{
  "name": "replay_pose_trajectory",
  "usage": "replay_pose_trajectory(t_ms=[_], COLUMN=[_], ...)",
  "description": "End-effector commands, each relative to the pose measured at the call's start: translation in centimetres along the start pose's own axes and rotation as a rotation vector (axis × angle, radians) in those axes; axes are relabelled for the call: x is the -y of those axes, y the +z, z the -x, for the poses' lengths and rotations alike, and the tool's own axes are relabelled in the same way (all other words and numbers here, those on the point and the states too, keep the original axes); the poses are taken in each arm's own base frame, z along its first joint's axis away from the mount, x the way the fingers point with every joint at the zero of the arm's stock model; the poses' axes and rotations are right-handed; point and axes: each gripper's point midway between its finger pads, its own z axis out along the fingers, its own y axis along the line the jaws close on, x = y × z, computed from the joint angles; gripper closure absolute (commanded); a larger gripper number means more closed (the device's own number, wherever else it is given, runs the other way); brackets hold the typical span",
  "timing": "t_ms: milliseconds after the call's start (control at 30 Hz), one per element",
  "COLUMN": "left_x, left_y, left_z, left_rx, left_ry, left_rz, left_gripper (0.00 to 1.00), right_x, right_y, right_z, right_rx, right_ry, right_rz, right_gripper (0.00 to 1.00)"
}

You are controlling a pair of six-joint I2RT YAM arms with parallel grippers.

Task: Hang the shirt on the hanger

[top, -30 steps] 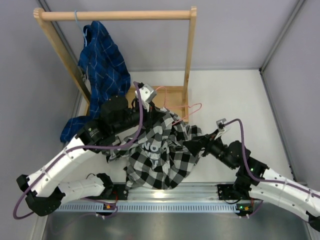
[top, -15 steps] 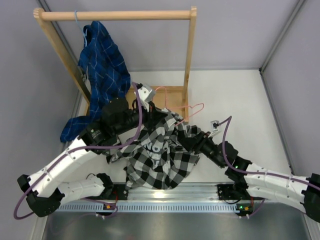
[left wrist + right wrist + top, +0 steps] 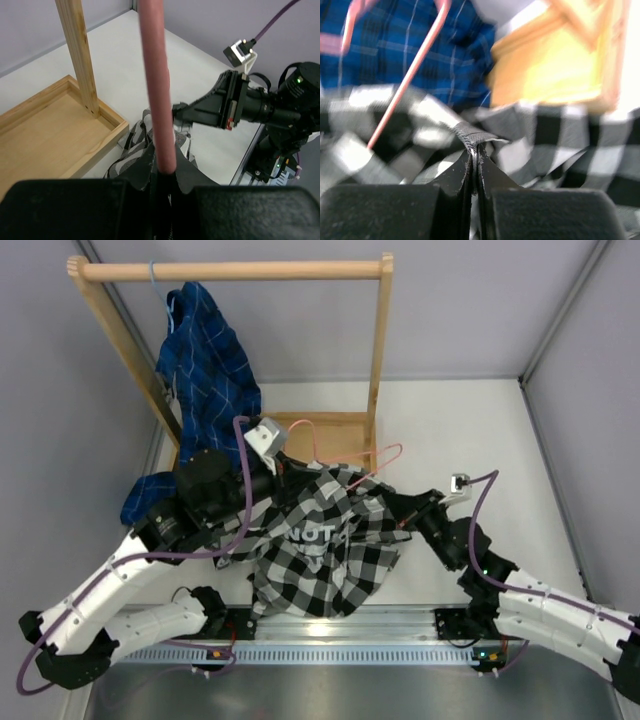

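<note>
The black-and-white checked shirt lies crumpled between both arms near the table's front. The pink wire hanger pokes out of the shirt's top edge toward the rack. My left gripper is shut on the hanger's wire, which runs straight up from the left gripper in the left wrist view. My right gripper is at the shirt's right edge. In the right wrist view the right gripper is shut on a dark fold of the shirt, with the hanger behind it.
A wooden rack stands at the back left with a blue plaid shirt hanging from it. Its tray-like wooden base sits just behind the shirt. A metal rail runs along the near edge.
My right gripper went from open to shut, pinching the shirt's right edge. The left arm shifted left with the hanger, and the shirt spread out a little.
</note>
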Motion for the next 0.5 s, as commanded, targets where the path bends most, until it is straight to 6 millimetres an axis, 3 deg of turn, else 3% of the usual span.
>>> replay_pose_trajectory(t_ms=[0,67,100,133,167,233,267,300,467], left_x=[0.8,1.5,2.1,2.3,2.5,3.5,3.5,3.6,2.4], left_y=[-1.7,-2.4,-2.8,-3.0,-3.4,-4.7,-5.0,-5.6,-6.2], left_z=[1.3,0.4,0.0,-0.7,-1.1,-1.5,-2.1,-2.5,-4.7], left_rx=[0.049,0.024,0.014,-0.003,-0.007,-0.001,-0.012,-0.024,-0.103], left_ry=[-0.003,-0.011,-0.011,-0.01,-0.009,-0.006,-0.009,-0.011,-0.028], left_rz=[-0.028,-0.064,-0.099,-0.115,-0.129,-0.181,-0.186,-0.185,-0.122], left_gripper=[1.0,1.0,1.0,1.0,1.0,1.0,1.0,1.0,1.0], right_x=[0.0,1.1,0.3,0.6,0.8,0.3,1.4,0.6,2.0], right_y=[0.6,1.1,1.2,1.5,1.6,2.2,2.3,2.6,2.9], right_z=[3.2,4.3,4.2,4.9,4.4,5.9,5.4,6.5,7.2], right_rx=[0.02,0.011,-0.033,-0.027,-0.077,-0.075,-0.121,-0.113,-0.181], right_ry=[-0.084,-0.099,-0.103,-0.113,-0.127,-0.182,-0.205,-0.251,-0.364], right_rz=[-0.058,-0.08,-0.039,-0.048,-0.05,-0.059,-0.112,-0.12,-0.258], right_gripper=[1.0,1.0,1.0,1.0,1.0,1.0,1.0,1.0,1.0])
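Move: The left hand holds the pink hanger; the shirt edge pinched by the right fingers lies about 2 cm ahead, 14 to its right and 14 below. From the right hand, the hanger's free end is some 6 cm ahead, level sideways and about 8 above. From that same hand, the shirt's body lies 6 cm back, 13 left and 17 below, and the rack post's foot about 15 ahead, 3 left and 18 below. Keeping its pinch on the shirt edge, the right hand carries it forward and up towards the hanger's free end, about 4.5 cm each way, swinging some 3 cm right before easing part-way back left, and rolls about 15 degrees so its left side drops. Meanwhile the left hand, still gripping the hanger, draws it back about 5 cm, then also down some 3 cm while drifting as far to the left, so the hanger's end comes to meet the cloth beside the right fingers. ##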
